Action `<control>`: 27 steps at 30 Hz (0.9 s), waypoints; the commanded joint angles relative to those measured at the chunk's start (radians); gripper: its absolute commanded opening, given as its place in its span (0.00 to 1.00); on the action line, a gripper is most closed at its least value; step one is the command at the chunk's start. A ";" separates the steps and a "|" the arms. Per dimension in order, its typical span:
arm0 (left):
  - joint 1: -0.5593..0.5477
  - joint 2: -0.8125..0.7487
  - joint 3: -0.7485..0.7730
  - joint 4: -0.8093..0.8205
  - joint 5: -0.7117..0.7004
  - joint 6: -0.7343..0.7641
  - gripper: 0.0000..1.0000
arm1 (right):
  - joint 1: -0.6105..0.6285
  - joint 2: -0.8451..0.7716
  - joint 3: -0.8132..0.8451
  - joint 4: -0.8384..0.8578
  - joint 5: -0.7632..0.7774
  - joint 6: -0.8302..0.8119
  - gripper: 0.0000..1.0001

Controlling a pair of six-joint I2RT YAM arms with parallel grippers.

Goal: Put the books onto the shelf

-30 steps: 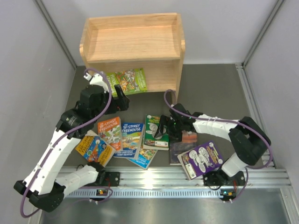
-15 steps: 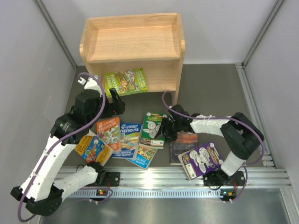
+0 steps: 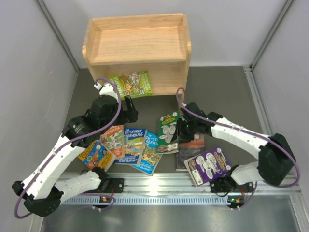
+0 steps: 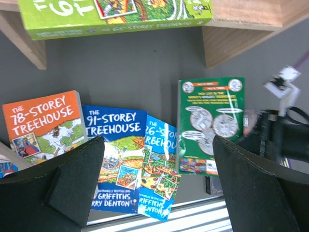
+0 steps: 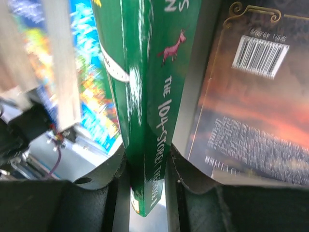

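Note:
My right gripper point(image 3: 181, 131) point(image 5: 146, 179) is shut on the spine edge of a dark green book point(image 3: 168, 131) point(image 5: 145, 96), which is tipped up off the table. Beneath it lies a dark brown book point(image 3: 190, 147) point(image 5: 251, 106). My left gripper point(image 3: 128, 110) point(image 4: 157, 188) hangs open and empty above the table, in front of the wooden shelf point(image 3: 137, 46). A light green book point(image 3: 130, 83) point(image 4: 116, 14) lies in the shelf's lower tier. Orange point(image 3: 114, 137), blue point(image 3: 133, 143) and a second blue book point(image 3: 148, 154) lie fanned below the left gripper.
A yellow-and-blue book point(image 3: 96, 154) lies at the near left and a purple book point(image 3: 207, 165) at the near right, close to the metal rail point(image 3: 164, 186). Grey walls stand on both sides. The right arm point(image 4: 285, 135) shows at the edge of the left wrist view.
My right gripper has shut on the dark green book and tipped it up off the table. The left arm has swung a little to the right, its jaws still open.

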 commanded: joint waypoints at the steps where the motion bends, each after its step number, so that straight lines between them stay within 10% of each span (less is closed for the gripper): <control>1: -0.003 -0.038 0.029 0.034 -0.074 0.001 0.99 | 0.008 -0.125 0.113 -0.097 -0.008 -0.068 0.00; 13: -0.003 -0.042 0.264 -0.089 -0.175 0.013 0.99 | 0.037 -0.084 0.522 0.087 -0.188 0.151 0.00; 27: -0.003 -0.038 0.437 -0.260 -0.138 -0.039 0.99 | 0.042 0.130 0.705 0.404 0.092 0.516 0.00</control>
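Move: The right hand already pinches the green 104-Storey book by its spine edge. The middle of the lower shelf lies about 22 cm ahead, 19 cm to the left and 9 cm above this hand, with the lime 65-Storey book flat on it, some 20 cm ahead and 22 cm left. The shelf's right front foot stands 16 cm ahead and 3 cm left; the brown book lies 5 cm back and 7 cm right. From the left hand, the lower shelf is about 17 cm ahead, 2 cm right and 11 cm below. The right hand keeps its pinch on the green book's spine edge and climbs steeply by about 25 cm, drifting left and then swinging forward too, towards the lower shelf's opening, while the wrist rolls some 30 degrees so that the fingers swing from mostly down to mostly left; the climb ends in a slight dip as the forward reach goes on. The empty left hand, fingers still wide open, pulls away upward and to the left, tipping its fingers up a little and easing back at the end. ##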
